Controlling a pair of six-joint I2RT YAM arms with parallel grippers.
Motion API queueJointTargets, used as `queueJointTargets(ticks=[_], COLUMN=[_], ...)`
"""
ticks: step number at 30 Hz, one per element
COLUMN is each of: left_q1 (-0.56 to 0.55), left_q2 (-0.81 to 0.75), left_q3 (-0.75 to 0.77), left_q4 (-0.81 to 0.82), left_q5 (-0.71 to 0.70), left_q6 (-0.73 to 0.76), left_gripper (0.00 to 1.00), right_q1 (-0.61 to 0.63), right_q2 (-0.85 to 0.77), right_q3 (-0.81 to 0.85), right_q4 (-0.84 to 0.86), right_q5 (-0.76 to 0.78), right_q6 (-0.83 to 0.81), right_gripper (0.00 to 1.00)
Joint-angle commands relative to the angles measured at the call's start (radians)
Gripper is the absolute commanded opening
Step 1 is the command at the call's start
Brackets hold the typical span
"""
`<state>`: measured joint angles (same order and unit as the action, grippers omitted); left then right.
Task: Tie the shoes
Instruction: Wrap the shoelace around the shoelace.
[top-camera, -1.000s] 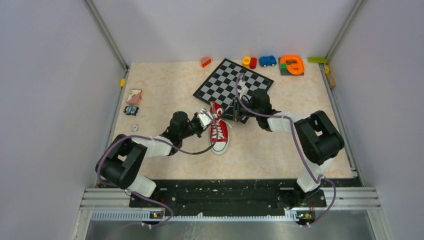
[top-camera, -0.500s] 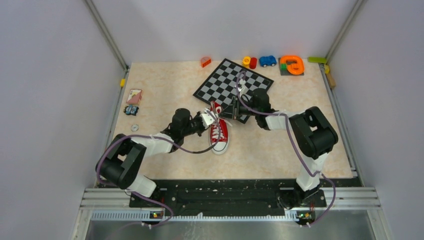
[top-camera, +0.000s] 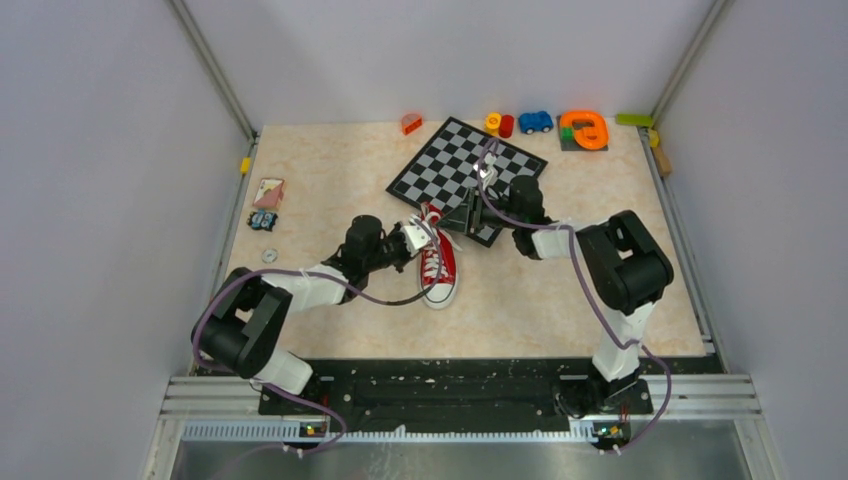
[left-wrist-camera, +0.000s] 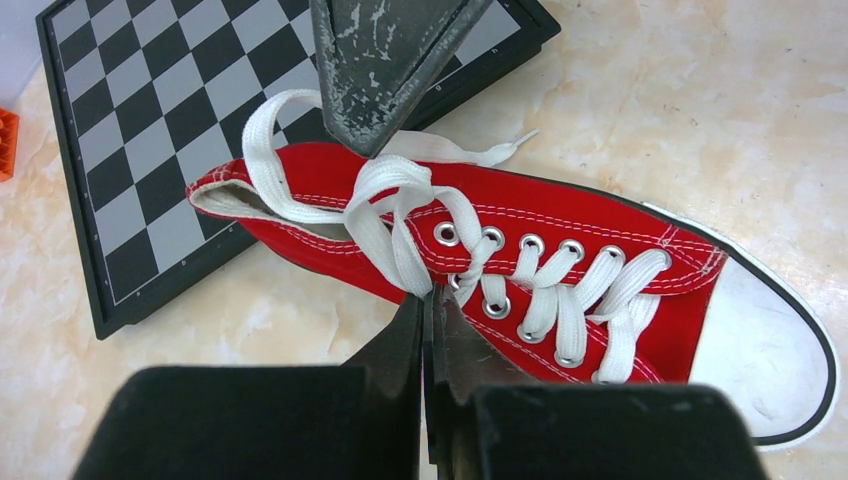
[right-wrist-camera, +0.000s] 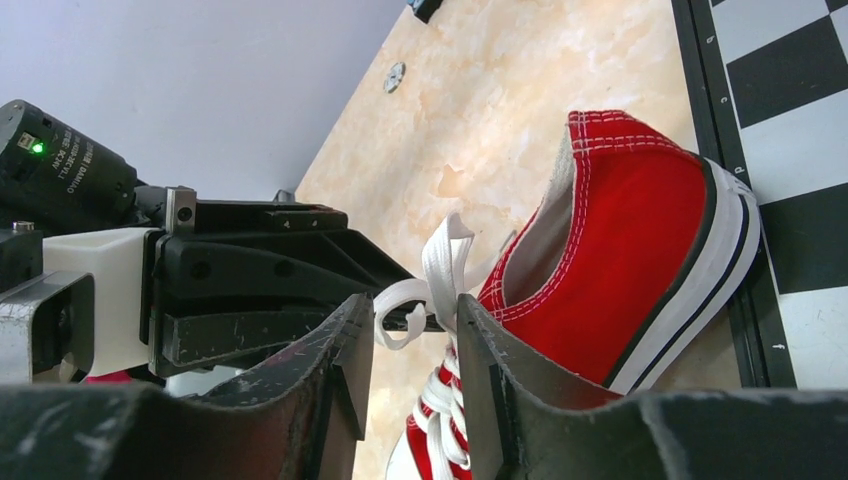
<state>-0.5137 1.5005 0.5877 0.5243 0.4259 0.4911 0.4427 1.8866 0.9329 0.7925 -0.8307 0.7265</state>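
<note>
A red sneaker (top-camera: 438, 270) with white laces lies mid-table, toe toward me and heel on the chessboard's edge. In the left wrist view the shoe (left-wrist-camera: 600, 235) sits upright, and my left gripper (left-wrist-camera: 432, 300) is shut on a lace strand (left-wrist-camera: 385, 185) beside the top eyelets. My right gripper (top-camera: 462, 218) hovers over the heel. Its fingers (left-wrist-camera: 380, 70) point sideways at the lace crossing. In the right wrist view my right gripper (right-wrist-camera: 412, 320) stands open, and a lace loop (right-wrist-camera: 440, 265) rises between the jaws, touching the right one.
A black-and-white chessboard (top-camera: 467, 177) lies behind the shoe. Toys line the far edge: an orange block (top-camera: 411, 123), a blue car (top-camera: 535, 121) and an orange ring (top-camera: 584, 130). A card (top-camera: 268, 191) and a washer (top-camera: 269, 256) lie at the left.
My right gripper has opened and let go of the lace, and it has shifted slightly toward the chessboard. The left gripper has held its grip and stayed in place.
</note>
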Motion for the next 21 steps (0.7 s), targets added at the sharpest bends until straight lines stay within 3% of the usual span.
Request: queueJointTargets(ticks=[1,8,21], left_q1=[0.000,0.000,-0.001], left_q2=[-0.017,-0.020,-0.012], left_q3=[0.037,0.067,0.168], left_q4=[0.001,-0.055,-0.251], left_q5=[-0.020,-0.026,-0.023], left_q6=[-0.015,-0.018,-0.018], left_gripper=[0.00,0.00,0.00], right_q1=[-0.009,-0.007,-0.007], right_q2=[0.015,0.038,0.098], right_q3=[0.016,0.015,0.026], right_q4=[0.073,0.110,0.161], right_q5=[-0.027,-0.054,-0.065], right_q6=[0.010,0.021,0.047], right_gripper=[0.39,0.56,0.61])
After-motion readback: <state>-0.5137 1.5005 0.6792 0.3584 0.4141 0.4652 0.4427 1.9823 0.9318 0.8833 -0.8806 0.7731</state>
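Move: The shoelace that the right hand is working round lies in the left fingertips, about 5 cm below the right hand, some 2 cm back and 3 cm to its left; for the left hand it is right at its tips, already pinched. The middle of the red shoe is roughly 6 cm back of the right hand, 1 cm to its left and 9 cm below. The chessboard's middle lies about 13 cm ahead, 4 cm to the right and 12 cm below. The right hand, its fingers already partly parted beside the lace loops, spreads them from about a third to well over half open while almost staying in place, then sinks about 2.5 cm, most of it late, to bring the parted tips down around the lace at the left fingertips. The left hand keeps its pinch on the lace just above the shoe, nearly still, its shut fingers only tipping a further 5 degrees or so. ##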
